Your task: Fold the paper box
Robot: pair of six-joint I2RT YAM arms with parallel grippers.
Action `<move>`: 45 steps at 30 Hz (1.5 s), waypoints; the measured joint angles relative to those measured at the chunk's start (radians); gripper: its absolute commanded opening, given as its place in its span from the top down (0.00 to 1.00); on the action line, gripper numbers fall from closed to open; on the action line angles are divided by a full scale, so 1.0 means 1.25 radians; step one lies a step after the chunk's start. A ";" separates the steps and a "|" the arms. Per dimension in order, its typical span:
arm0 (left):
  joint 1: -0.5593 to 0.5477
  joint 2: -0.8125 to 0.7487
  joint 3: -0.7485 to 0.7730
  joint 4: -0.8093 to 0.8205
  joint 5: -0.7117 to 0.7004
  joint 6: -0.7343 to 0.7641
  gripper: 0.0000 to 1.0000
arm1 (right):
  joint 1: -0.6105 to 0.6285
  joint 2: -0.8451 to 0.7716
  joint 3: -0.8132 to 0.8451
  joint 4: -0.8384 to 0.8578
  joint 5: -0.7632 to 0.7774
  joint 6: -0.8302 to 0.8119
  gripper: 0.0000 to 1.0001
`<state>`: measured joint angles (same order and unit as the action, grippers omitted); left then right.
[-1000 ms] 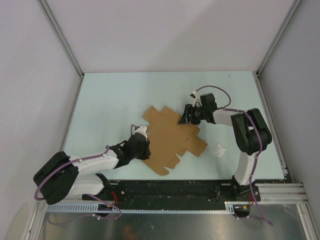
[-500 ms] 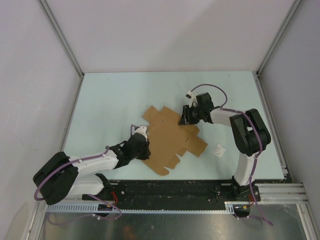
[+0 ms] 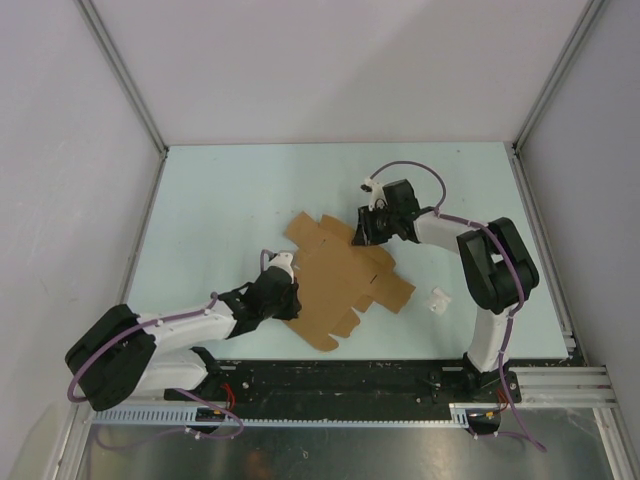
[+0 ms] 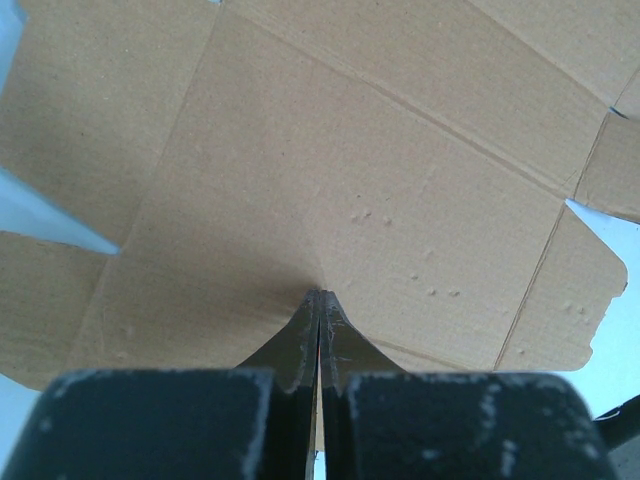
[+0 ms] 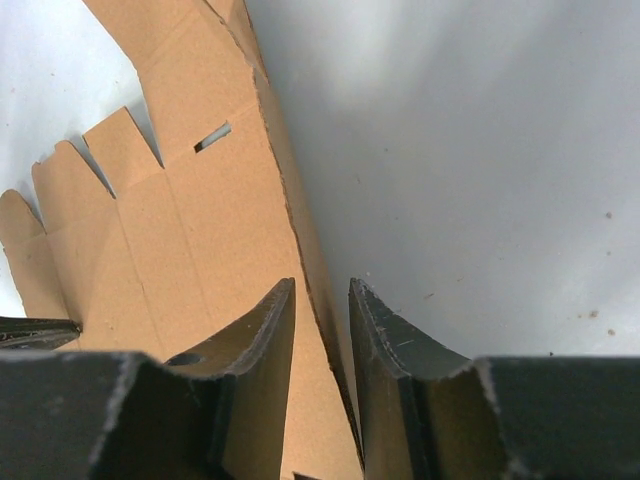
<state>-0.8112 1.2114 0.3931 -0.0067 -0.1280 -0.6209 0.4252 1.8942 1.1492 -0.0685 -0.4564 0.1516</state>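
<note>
The paper box [image 3: 345, 275] is a flat brown die-cut sheet lying on the pale table, with its tab flaps spread out. My left gripper [image 3: 285, 295] is shut, and its tips [image 4: 320, 295] press down on a panel of the sheet [image 4: 350, 180] near its left edge. My right gripper [image 3: 362, 232] is at the sheet's far right edge. Its jaws [image 5: 320, 282] stand a little apart, one on each side of the slightly raised cardboard edge [image 5: 300, 230], and neither finger pinches it.
A small white wad of paper [image 3: 438, 299] lies on the table [image 3: 220, 200] to the right of the sheet, close to the right arm's base. White walls and metal posts close in the table on three sides.
My right gripper has slid left and away along the sheet's far edge, and its jaws have narrowed around that edge. The left arm and the sheet have stayed put.
</note>
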 measured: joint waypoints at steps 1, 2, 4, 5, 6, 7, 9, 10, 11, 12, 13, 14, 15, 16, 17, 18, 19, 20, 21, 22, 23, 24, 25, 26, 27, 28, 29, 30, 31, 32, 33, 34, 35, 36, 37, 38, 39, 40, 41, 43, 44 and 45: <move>0.000 -0.001 0.000 0.000 0.000 0.000 1.00 | 0.002 0.000 0.002 -0.004 0.000 -0.003 0.72; 0.000 -0.001 -0.001 0.000 0.000 0.000 1.00 | 0.003 0.000 0.004 -0.008 0.000 -0.006 0.73; 0.000 -0.001 -0.001 0.000 0.000 0.000 1.00 | 0.007 0.000 0.007 -0.014 0.004 -0.011 0.73; 0.000 -0.002 -0.001 0.000 0.000 0.000 1.00 | 0.009 0.000 0.009 -0.020 0.006 -0.013 0.74; 0.000 -0.002 -0.001 0.000 0.000 0.000 1.00 | 0.009 0.000 0.010 -0.023 0.009 -0.015 0.74; 0.000 -0.003 -0.002 -0.001 0.000 0.000 1.00 | 0.011 0.000 0.012 -0.026 0.012 -0.017 0.75; 0.000 -0.009 -0.005 -0.002 0.001 0.000 1.00 | 0.015 0.000 0.017 -0.032 0.024 -0.023 0.76; 0.000 -0.010 -0.005 -0.003 0.001 0.000 1.00 | 0.016 0.000 0.019 -0.033 0.028 -0.025 0.77; 0.000 -0.013 -0.006 -0.005 0.002 0.000 0.99 | 0.019 0.000 0.020 -0.034 0.035 -0.028 0.79; 0.000 -0.016 -0.007 -0.008 0.002 0.000 0.98 | 0.022 0.000 0.021 -0.036 0.041 -0.032 0.80; 0.000 -0.020 -0.008 -0.011 0.003 0.000 0.96 | 0.025 0.000 0.022 -0.040 0.046 -0.035 0.82; 0.000 -0.024 -0.009 -0.015 0.005 0.000 0.95 | 0.027 0.000 0.022 -0.043 0.049 -0.039 0.83; 0.000 -0.032 -0.010 -0.023 0.007 0.000 0.93 | 0.030 0.000 0.022 -0.047 0.055 -0.042 0.85; 0.000 -0.038 -0.011 -0.030 0.010 0.000 0.92 | 0.032 0.000 0.022 -0.051 0.059 -0.045 0.86; -0.001 -0.045 -0.012 -0.038 0.015 0.000 0.91 | 0.034 0.000 0.022 -0.056 0.064 -0.048 0.91; -0.001 -0.056 -0.012 -0.045 0.020 0.000 0.86 | 0.036 0.000 0.022 -0.060 0.068 -0.051 0.93; -0.002 -0.069 -0.012 -0.051 0.022 0.001 0.83 | 0.037 -0.001 0.022 -0.065 0.072 -0.055 0.95; -0.002 -0.084 -0.012 -0.054 0.025 0.001 0.81 | 0.039 -0.002 0.022 -0.070 0.076 -0.057 0.99; -0.002 -0.098 -0.012 -0.057 0.025 0.002 0.77 | 0.040 -0.005 0.022 -0.074 0.079 -0.060 1.00; -0.002 -0.123 -0.012 -0.059 0.028 0.000 0.74 | 0.041 -0.010 0.022 -0.078 0.085 -0.061 1.00; -0.002 -0.138 -0.012 -0.059 0.028 0.002 0.70 | 0.041 -0.013 0.022 -0.080 0.087 -0.063 1.00; -0.002 -0.153 -0.012 -0.061 0.028 0.002 0.64 | 0.041 -0.020 0.022 -0.083 0.091 -0.063 1.00; -0.002 -0.170 -0.010 -0.065 0.028 0.003 0.62 | 0.041 -0.027 0.022 -0.086 0.095 -0.066 1.00; -0.002 -0.184 -0.007 -0.070 0.027 0.005 0.58 | 0.041 -0.035 0.022 -0.089 0.097 -0.069 1.00; -0.002 -0.197 -0.003 -0.075 0.028 0.009 0.50 | 0.041 -0.044 0.022 -0.093 0.101 -0.072 1.00; -0.002 -0.207 0.002 -0.083 0.027 0.009 0.45 | 0.042 -0.053 0.023 -0.098 0.104 -0.079 1.00; -0.002 -0.219 0.008 -0.092 0.025 0.013 0.39 | 0.043 -0.060 0.023 -0.102 0.107 -0.083 1.00; -0.002 -0.231 0.015 -0.100 0.023 0.016 0.27 | 0.045 -0.070 0.023 -0.107 0.113 -0.087 1.00; -0.002 -0.243 0.022 -0.109 0.018 0.020 0.23 | 0.048 -0.081 0.023 -0.114 0.121 -0.092 1.00; -0.003 -0.254 0.030 -0.118 0.010 0.022 0.17 | 0.053 -0.092 0.023 -0.121 0.129 -0.101 1.00; -0.003 -0.265 0.039 -0.129 0.000 0.023 0.05 | 0.060 -0.104 0.023 -0.124 0.136 -0.109 1.00; -0.003 -0.276 0.048 -0.138 -0.008 0.026 0.01 | 0.068 -0.115 0.023 -0.125 0.145 -0.116 1.00; -0.003 -0.287 0.059 -0.150 -0.023 0.028 0.00 | 0.078 -0.127 0.023 -0.128 0.155 -0.126 1.00; -0.003 -0.297 0.070 -0.160 -0.036 0.030 0.00 | 0.090 -0.140 0.023 -0.130 0.167 -0.136 1.00; 0.000 -0.305 0.082 -0.168 -0.050 0.031 0.00 | 0.102 -0.154 0.023 -0.132 0.177 -0.145 1.00; 0.004 -0.311 0.095 -0.177 -0.063 0.031 0.00 | 0.112 -0.165 0.023 -0.133 0.186 -0.152 1.00; 0.009 -0.316 0.107 -0.185 -0.071 0.035 0.00 | 0.126 -0.180 0.022 -0.133 0.199 -0.161 1.00; 0.016 -0.319 0.119 -0.193 -0.080 0.038 0.00 | 0.133 -0.189 0.022 -0.133 0.209 -0.168 1.00; 0.023 -0.321 0.129 -0.197 -0.085 0.043 0.00 | 0.144 -0.201 0.021 -0.132 0.219 -0.174 1.00; 0.044 -0.327 0.151 -0.207 -0.096 0.055 0.00 | 0.159 -0.226 0.006 -0.123 0.233 -0.188 1.00; 0.056 -0.332 0.161 -0.213 -0.102 0.062 0.00 | 0.165 -0.245 -0.010 -0.111 0.237 -0.195 1.00; 0.069 -0.336 0.170 -0.217 -0.106 0.067 0.00 | 0.171 -0.268 -0.037 -0.091 0.242 -0.208 1.00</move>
<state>-0.7246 0.7910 0.6060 -0.2783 -0.2600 -0.5369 0.6388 1.5597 1.1030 -0.1822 -0.1543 -0.1085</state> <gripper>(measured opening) 0.994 0.019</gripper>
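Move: Between the right hand's half-open fingers stands the paper box's raised far edge, roughly 1 cm back and 1 cm below; the left end flap lies some 13 cm left and 3 cm ahead of that hand, the right end flap about 8 cm right and 13 cm back, both 4 cm lower. From the left hand, the far edge is around 17 cm ahead, 13 cm right and 2 cm up. Its shut fingertips rest on the near panel, whose middle is some 3 cm ahead, 3 cm right and 1 cm below. Easing slightly back and down, the right fingers shut on the far edge and pinch it, then carry it up about 10 cm and 3 cm back towards the base, the fingertips swinging up some 25 degrees. The left hand drags back 1 cm, comes free of the near panel and climbs about 15 cm, opening wide, finally drifting forward and left. ##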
